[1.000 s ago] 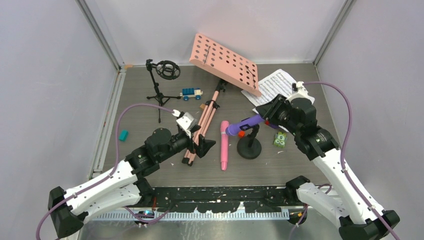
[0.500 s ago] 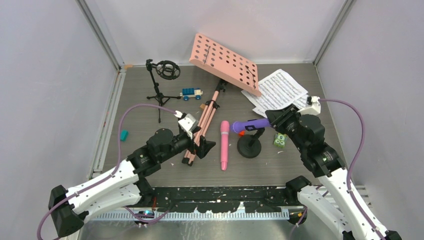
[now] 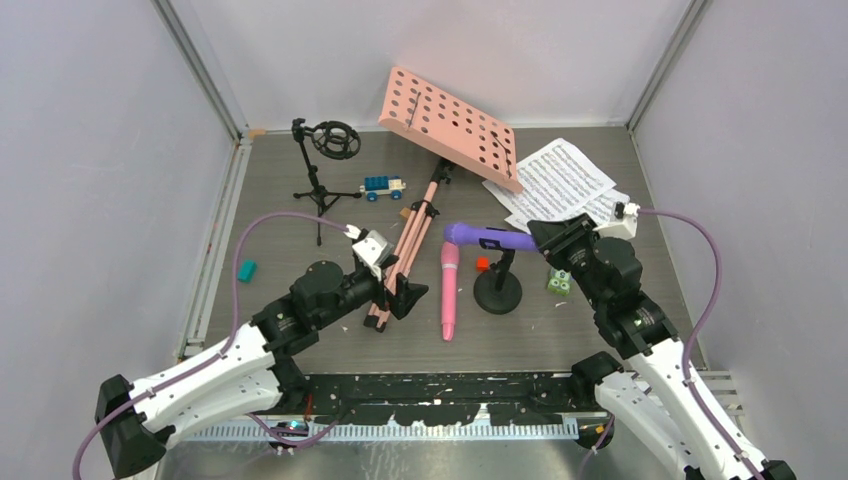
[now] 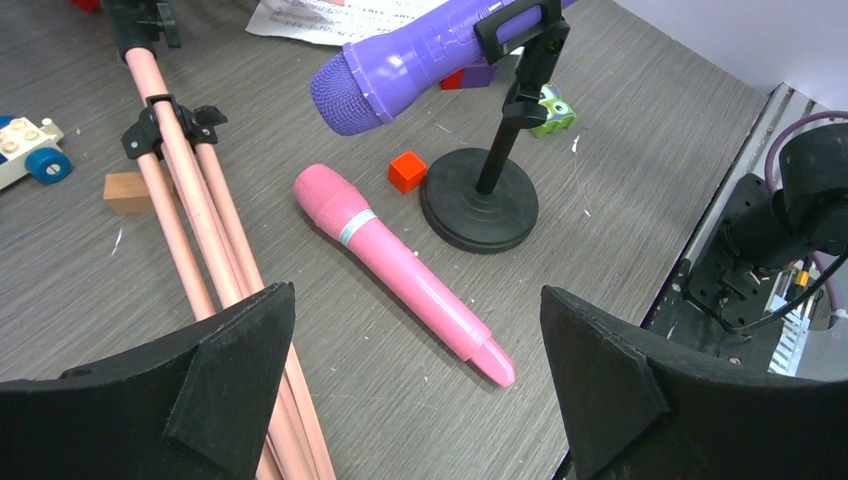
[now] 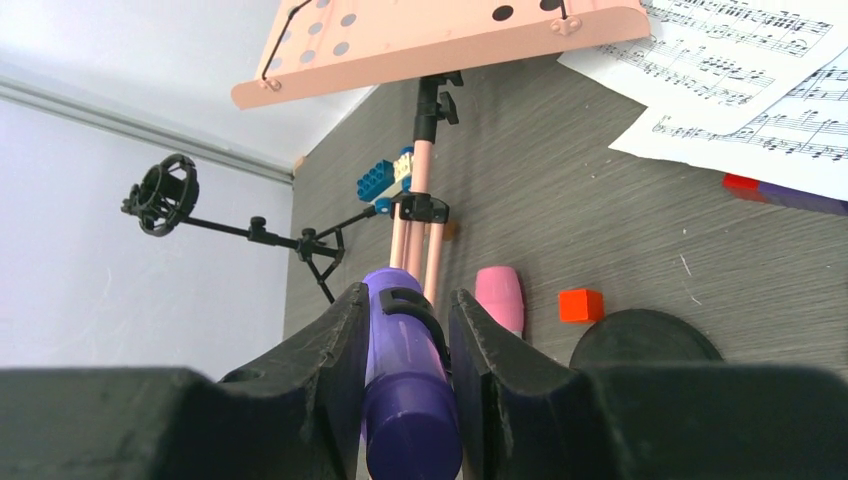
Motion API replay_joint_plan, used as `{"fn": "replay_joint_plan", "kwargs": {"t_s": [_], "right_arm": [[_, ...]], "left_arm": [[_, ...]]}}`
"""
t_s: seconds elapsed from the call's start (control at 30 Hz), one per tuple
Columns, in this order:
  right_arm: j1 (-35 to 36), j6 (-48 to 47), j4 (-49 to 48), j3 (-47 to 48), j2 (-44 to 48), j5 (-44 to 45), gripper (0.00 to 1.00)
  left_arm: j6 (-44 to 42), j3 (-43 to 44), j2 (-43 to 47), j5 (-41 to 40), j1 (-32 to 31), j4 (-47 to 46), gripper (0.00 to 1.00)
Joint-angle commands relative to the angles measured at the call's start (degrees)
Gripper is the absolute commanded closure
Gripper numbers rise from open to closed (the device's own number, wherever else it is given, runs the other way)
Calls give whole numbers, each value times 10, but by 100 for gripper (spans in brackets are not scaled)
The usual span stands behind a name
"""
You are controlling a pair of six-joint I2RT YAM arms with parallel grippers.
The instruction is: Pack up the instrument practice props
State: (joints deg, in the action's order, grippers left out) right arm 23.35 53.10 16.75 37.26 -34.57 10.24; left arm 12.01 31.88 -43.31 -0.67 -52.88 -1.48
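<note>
The purple microphone [image 3: 485, 238] lies level in the clip of the round-based black mic mount [image 3: 497, 293]. My right gripper [image 3: 540, 237] is shut on its handle end; the wrist view shows the purple microphone [image 5: 405, 400] pinched between both fingers. The pink microphone [image 3: 449, 290] lies flat on the table and also shows in the left wrist view [image 4: 400, 270]. My left gripper [image 4: 420, 400] is open and empty, its left finger beside the folded tripod legs [image 3: 405, 250] of the pink perforated rack [image 3: 452, 125]. White sheet-music pages [image 3: 555, 180] lie at the back right. A black tripod mic mount [image 3: 322, 165] stands at the back left.
A blue toy car [image 3: 383, 187] sits behind the tripod legs. A red block [image 3: 482, 264] lies beside the round mount, a green block [image 3: 559, 283] under my right wrist, a teal block [image 3: 246, 270] at the left. Walls enclose the table.
My right gripper has moved a little and turned the purple microphone slightly in its clip. The left arm has barely moved.
</note>
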Motion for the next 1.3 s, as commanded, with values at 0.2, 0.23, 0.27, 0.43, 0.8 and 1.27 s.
{"fn": "replay_joint_plan", "kwargs": {"t_s": [0.2,0.23,0.27,0.43,0.8,1.27], "right_arm": [[-1,13,125,-94,-4,15,54],[-1,17,126,-97,-5,15,51],[-1,20,128,-100,-4,16,49],[-1,27,143,-104,0,32,39],[-1,24,165,-88,2,63,35],[-1,-136,183,58,49,9,30]], "left_arm": [[9,-5,18,-14,-2,-21,6],[10,-5,17,-14,-3,-21,6],[11,-4,17,-13,-3,-21,6],[10,-4,19,-13,-3,-18,6],[12,-4,16,-15,-3,-19,6],[-112,-84,15,182,-3,-249,3]]}}
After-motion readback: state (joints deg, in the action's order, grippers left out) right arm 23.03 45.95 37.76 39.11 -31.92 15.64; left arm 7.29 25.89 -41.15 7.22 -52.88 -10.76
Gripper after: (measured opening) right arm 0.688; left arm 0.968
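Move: The right gripper still holds the tail of the purple microphone, clipped to its stand; the microphone's middle is about 5 cm ahead and 7 cm left, roughly level with the hand. Down on the table, some 23 cm lower, the red cube lies about 7 cm ahead and 5 cm left, the pink microphone 4 cm ahead and 14 cm left, the owl toy 1 cm back and 10 cm right. From the left hand, the purple microphone is about 9 cm ahead and 14 cm right, near level. Open the right gripper to let go of the purple microphone's tail, sinking as the fingers spread: go down about 14 cm beside the stand, easing a few centimetres back and to the right while the hand tips nose-down some 25 degrees. Then lift some 9 cm with the fingers still open, levelling partly again. Late on, start drawing the empty left hand back about 2 cm. ##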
